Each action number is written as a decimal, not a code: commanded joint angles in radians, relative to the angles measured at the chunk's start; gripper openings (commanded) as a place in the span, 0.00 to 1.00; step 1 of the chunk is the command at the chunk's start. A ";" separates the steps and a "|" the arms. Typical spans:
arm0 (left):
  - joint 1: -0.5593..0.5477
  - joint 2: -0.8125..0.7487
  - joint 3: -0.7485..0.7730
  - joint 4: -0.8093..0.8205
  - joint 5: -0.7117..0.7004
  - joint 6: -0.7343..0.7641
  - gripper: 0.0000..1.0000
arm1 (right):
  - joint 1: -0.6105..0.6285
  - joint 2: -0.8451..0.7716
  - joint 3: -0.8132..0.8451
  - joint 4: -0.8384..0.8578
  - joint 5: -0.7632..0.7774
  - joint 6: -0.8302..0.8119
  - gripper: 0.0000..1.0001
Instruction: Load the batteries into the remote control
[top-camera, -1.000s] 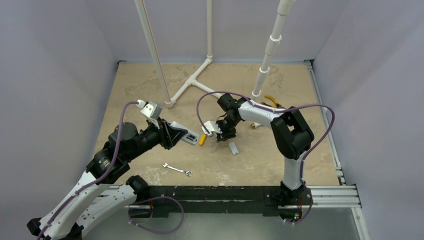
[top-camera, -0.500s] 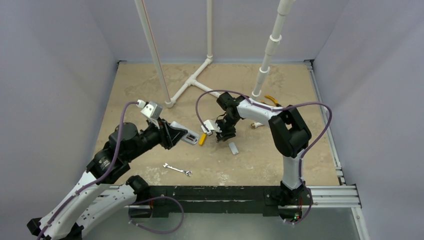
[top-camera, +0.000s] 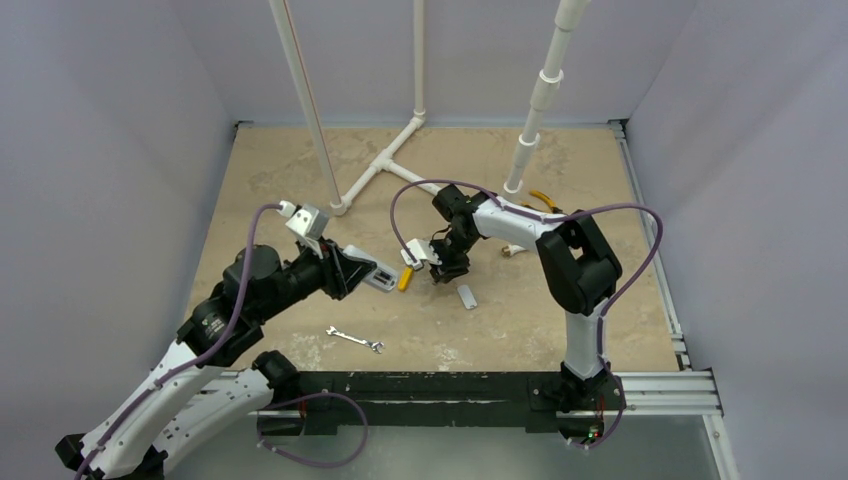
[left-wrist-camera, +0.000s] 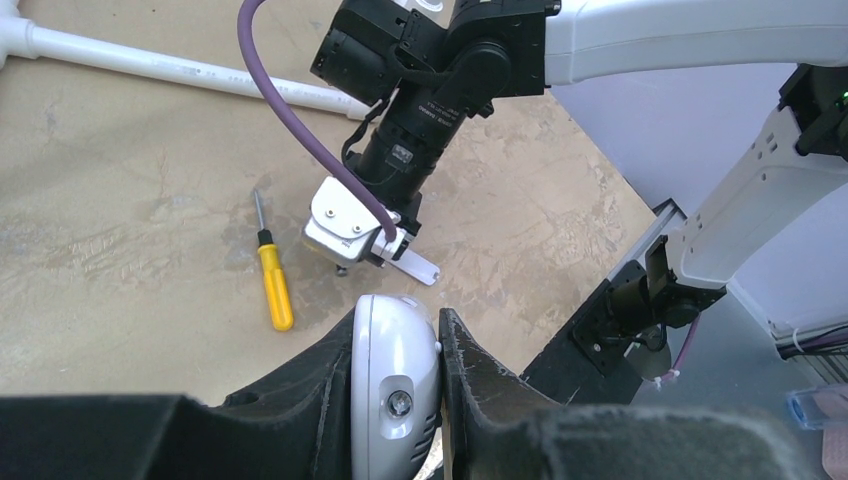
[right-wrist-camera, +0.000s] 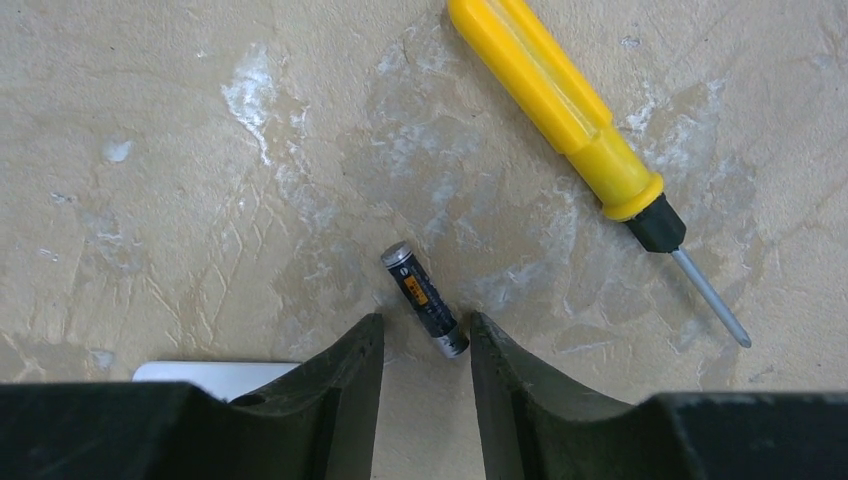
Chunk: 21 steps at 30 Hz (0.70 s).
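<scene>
My left gripper (left-wrist-camera: 397, 335) is shut on the white remote control (left-wrist-camera: 392, 370), seen end-on between the black fingers. In the top view the remote control (top-camera: 374, 272) sticks out of the left gripper (top-camera: 352, 272) toward the table's middle, held above the surface. My right gripper (right-wrist-camera: 427, 340) points down at the table with its jaws open. A black battery (right-wrist-camera: 424, 298) lies tilted on the table just ahead of the jaws, its lower end close to the right finger (right-wrist-camera: 505, 375). In the top view the right gripper (top-camera: 446, 272) hangs low, right of the remote.
A yellow-handled screwdriver (right-wrist-camera: 560, 110) lies beside the battery, between the two grippers (top-camera: 404, 279). A flat white cover (top-camera: 466, 296) lies just near of the right gripper. A wrench (top-camera: 356, 340) lies near the front. White pipes (top-camera: 385, 160) stand at the back, yellow pliers (top-camera: 543, 200) behind the right arm.
The right gripper's jaws have narrowed a little over the battery. The left arm has barely moved, with the remote control still in its grip.
</scene>
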 joint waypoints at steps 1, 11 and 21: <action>0.007 -0.007 0.002 0.046 -0.010 -0.006 0.00 | 0.008 0.027 0.013 0.003 -0.001 0.013 0.32; 0.007 -0.011 0.012 0.053 0.006 -0.014 0.00 | -0.008 0.012 0.005 0.045 -0.077 0.134 0.00; 0.006 -0.039 0.055 0.060 0.021 -0.024 0.00 | -0.028 -0.290 -0.307 0.712 -0.097 0.819 0.00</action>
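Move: The battery lies on the table right at the right hand's open fingertips, its middle about 1 cm to the left, 1 cm back and 1 cm below. The yellow screwdriver is some 7 cm to that hand's left and 2 cm farther out; the white battery cover lies about 6 cm back and 4 cm to its right. From the left hand, which holds the remote, the battery is roughly 10 cm ahead, 13 cm to the right and 28 cm below. The right fingers close on the near end of the battery and pinch it. The hand then slides about 1 cm left towards the screwdriver and begins to rise, about 1 cm, while turning some 20 degrees clockwise and tilting its fingertips up a little to the left. The left hand keeps its hold on the remote. ##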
